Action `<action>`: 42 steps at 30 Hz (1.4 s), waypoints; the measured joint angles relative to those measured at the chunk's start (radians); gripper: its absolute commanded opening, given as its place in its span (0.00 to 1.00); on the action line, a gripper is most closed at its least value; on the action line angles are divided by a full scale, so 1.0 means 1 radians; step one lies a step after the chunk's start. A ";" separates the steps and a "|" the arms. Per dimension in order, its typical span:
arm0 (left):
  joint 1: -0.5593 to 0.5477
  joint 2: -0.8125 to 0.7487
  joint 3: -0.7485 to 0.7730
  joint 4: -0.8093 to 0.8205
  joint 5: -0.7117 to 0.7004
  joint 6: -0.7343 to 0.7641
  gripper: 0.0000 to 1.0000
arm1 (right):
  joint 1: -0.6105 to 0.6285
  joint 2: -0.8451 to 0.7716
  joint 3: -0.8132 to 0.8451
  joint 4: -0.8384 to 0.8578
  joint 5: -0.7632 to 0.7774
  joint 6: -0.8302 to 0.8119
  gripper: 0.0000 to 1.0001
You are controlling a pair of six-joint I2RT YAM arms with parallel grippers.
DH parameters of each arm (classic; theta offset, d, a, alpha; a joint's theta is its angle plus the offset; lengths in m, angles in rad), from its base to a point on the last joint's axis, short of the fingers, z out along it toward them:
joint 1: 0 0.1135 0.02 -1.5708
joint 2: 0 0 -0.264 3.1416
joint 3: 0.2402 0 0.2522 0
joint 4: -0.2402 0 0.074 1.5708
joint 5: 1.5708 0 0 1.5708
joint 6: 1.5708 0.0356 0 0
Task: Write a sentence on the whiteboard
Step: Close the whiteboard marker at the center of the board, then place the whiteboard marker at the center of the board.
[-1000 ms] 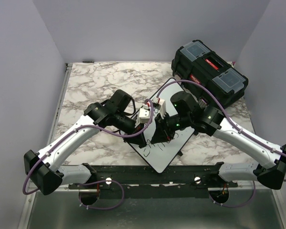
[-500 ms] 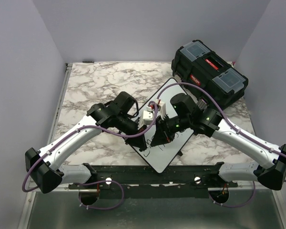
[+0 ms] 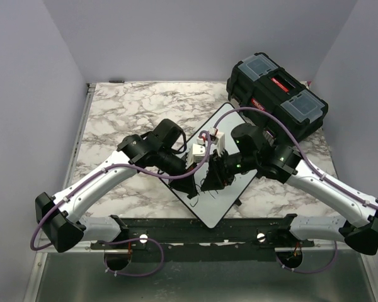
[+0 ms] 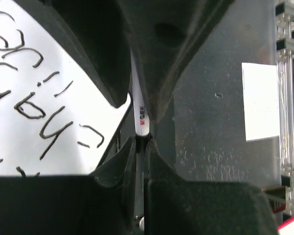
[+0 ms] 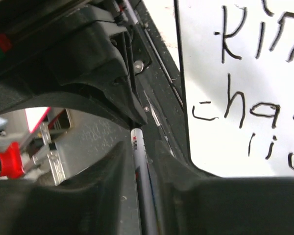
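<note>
The whiteboard point(image 3: 222, 121) lies cornerwise on the marble table. It carries the sentence point(image 5: 245, 105) in black handwriting, also seen in the left wrist view point(image 4: 34, 103). Both grippers meet tip to tip over the board's near left edge. A white marker point(image 4: 140, 116) spans them. My left gripper point(image 4: 141, 142) is shut on the marker's dark end. In the right wrist view the marker point(image 5: 139, 161) rests against one finger of my right gripper point(image 5: 141, 149), with a narrow gap to the other finger, so the jaws stand slightly open. From above, the left gripper point(image 3: 190, 184) and right gripper point(image 3: 211, 180) hide the marker.
A black plastic toolbox point(image 3: 277, 94) with a red latch sits at the back right, close to the whiteboard's far corner. The black rail point(image 3: 201, 229) runs along the table's near edge, just below the board.
The right gripper's jaws have parted a little around the marker. Both wrists have drifted slightly to the right over the board; the left gripper stays shut.
</note>
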 measured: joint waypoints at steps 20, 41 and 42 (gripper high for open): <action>-0.011 -0.073 0.000 0.183 0.007 -0.050 0.00 | 0.010 -0.295 0.172 -0.047 0.531 0.055 0.96; 0.309 -0.251 -0.110 0.253 -0.327 -0.312 0.00 | 0.010 -0.438 0.056 -0.053 0.814 0.092 0.97; 0.331 -0.264 -0.133 0.254 -0.356 -0.327 0.00 | 0.010 -0.439 0.053 -0.053 0.817 0.092 0.97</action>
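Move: The capped marker bridges the two grippers, its cap in the left fingers. Its middle is roughly 3 cm right, 1 cm ahead and 2 cm above the left hand, and practically at the right hand's fingers. The whiteboard's middle lies about 18 cm ahead, 10 cm right and 18 cm below the left hand; its left corner is around 17 cm ahead and 12 cm left of that hand, equally low. Finish opening the right fingers wide to free the marker, and carry that gripper up and right to the board's right edge, about 12 cm right, turning clockwise, easing down last. Keep the left grip on the cap: lift about 4 cm, then sweep forward and left towards the board's left corner, turning some 40 degrees counter-clockwise and sinking slightly. ##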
